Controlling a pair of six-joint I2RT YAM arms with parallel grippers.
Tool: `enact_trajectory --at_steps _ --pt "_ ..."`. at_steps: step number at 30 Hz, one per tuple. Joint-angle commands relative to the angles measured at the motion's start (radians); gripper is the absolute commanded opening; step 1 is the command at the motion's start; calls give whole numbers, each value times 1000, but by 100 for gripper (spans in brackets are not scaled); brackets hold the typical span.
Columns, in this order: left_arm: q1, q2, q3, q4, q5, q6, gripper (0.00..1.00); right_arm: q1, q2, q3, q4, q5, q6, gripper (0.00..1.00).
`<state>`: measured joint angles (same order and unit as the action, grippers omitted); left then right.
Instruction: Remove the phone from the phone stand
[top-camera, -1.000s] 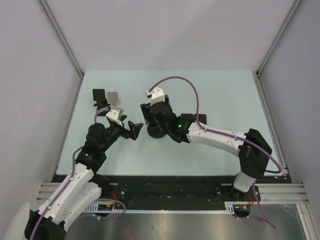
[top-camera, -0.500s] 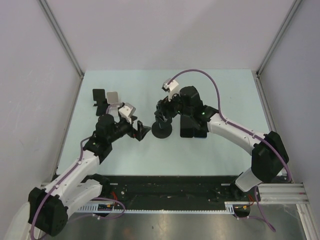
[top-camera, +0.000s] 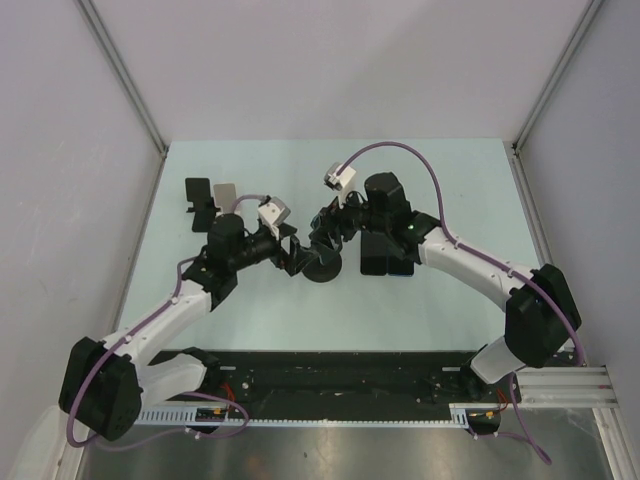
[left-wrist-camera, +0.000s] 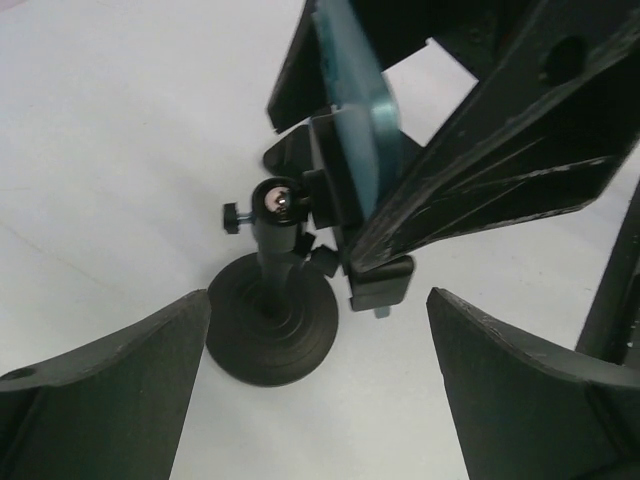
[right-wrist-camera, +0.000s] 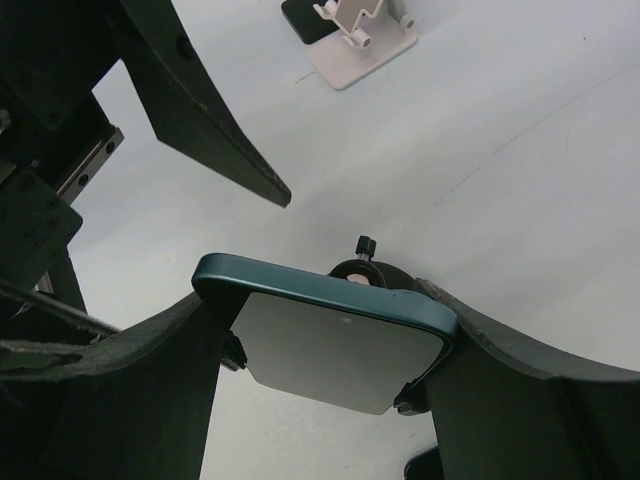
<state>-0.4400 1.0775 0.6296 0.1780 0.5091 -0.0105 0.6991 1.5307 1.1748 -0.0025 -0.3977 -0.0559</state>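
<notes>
The phone (right-wrist-camera: 335, 350), in a teal case, sits in the clamp of the black phone stand (left-wrist-camera: 270, 320), which has a round base and a ball joint. My right gripper (right-wrist-camera: 330, 325) is shut on the phone, one finger against each side edge. In the top view the right gripper (top-camera: 333, 224) hangs just above the stand (top-camera: 322, 266). My left gripper (left-wrist-camera: 318, 300) is open and well above the table, its fingers near the stand's clamp and not touching it. From above the left gripper (top-camera: 295, 256) comes in from the left.
A black stand (top-camera: 198, 192) and a pale one (top-camera: 226, 195) sit at the back left; the pale one (right-wrist-camera: 360, 40) also shows in the right wrist view. A dark flat object (top-camera: 385, 255) lies on the table under my right arm. Walls enclose three sides.
My left arm has reached right until its open fingers are near the stand's clamp. My right gripper shifted right over the stand early on and has barely moved since.
</notes>
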Motion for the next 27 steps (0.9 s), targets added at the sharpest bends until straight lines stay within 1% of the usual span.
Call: enact_trajectory --at_steps 1,3,4,6,8,9,14,16,18,20,22,23,25,26,27 --pt "-52 1 9 96 -12 -46 93 16 -63 3 79 6 31 0" --pt "-77 -2 -8 153 -49 -83 90 23 -63 3 79 36 36 0" --pt "-85 -4 -24 170 -94 -113 88 30 -64 3 78 45 39 0" --pt "-107 1 -31 198 -138 -129 83 37 -64 2 72 57 41 0" --pt "-117 9 -37 212 -173 -144 79 46 -67 -3 70 74 45 0" --pt "-118 13 -39 221 -178 -149 76 51 -66 -4 71 80 47 0" --pt "-118 16 -57 230 -175 -163 73 66 -72 -13 88 121 73 0" --pt "-118 10 -71 232 -176 -160 69 69 -73 -15 88 126 74 0" --pt "-118 7 -80 232 -179 -160 68 71 -75 -20 88 134 77 0" --pt "-118 12 -84 232 -175 -161 65 73 -76 -21 91 132 79 0" --pt "-118 18 -76 232 -175 -164 59 74 -75 -24 98 129 80 0" --pt "-118 19 -76 232 -175 -164 56 74 -75 -23 98 126 82 0" --pt "-118 18 -74 232 -179 -161 37 74 -72 -26 93 126 80 0" --pt "-118 16 -74 232 -184 -158 26 73 -73 -26 90 131 82 0" --pt "-118 12 -76 232 -187 -154 10 68 -76 -27 87 131 79 0"
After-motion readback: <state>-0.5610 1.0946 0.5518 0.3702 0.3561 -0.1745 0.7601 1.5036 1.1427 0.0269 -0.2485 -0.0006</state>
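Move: The near-side jaw of the phone stand's clamp lies about 3 cm to the right of the left hand, level in height and neither ahead nor back. From that hand, the phone in the clamp is roughly 4 cm ahead and 6 cm right, about level, and the stand's round base some 6 cm ahead, 6 cm right and 12 cm below. From the right hand, already gripping the phone, the jaw is about 3 cm back, 4 cm left and 3 cm lower. The left hand eases about 2.5 cm to the right towards the near jaw of the stand's clamp, rising about 1 cm on the way and sinking back, with its left side dipping some 5 degrees; its wide-open fingers close to about a third, their tips coming in on either side of the jaw's end to pinch it beside the right hand's near fingertip. The right hand keeps its grip on the phone's edges almost in place, turning only about 5 degrees clockwise. ##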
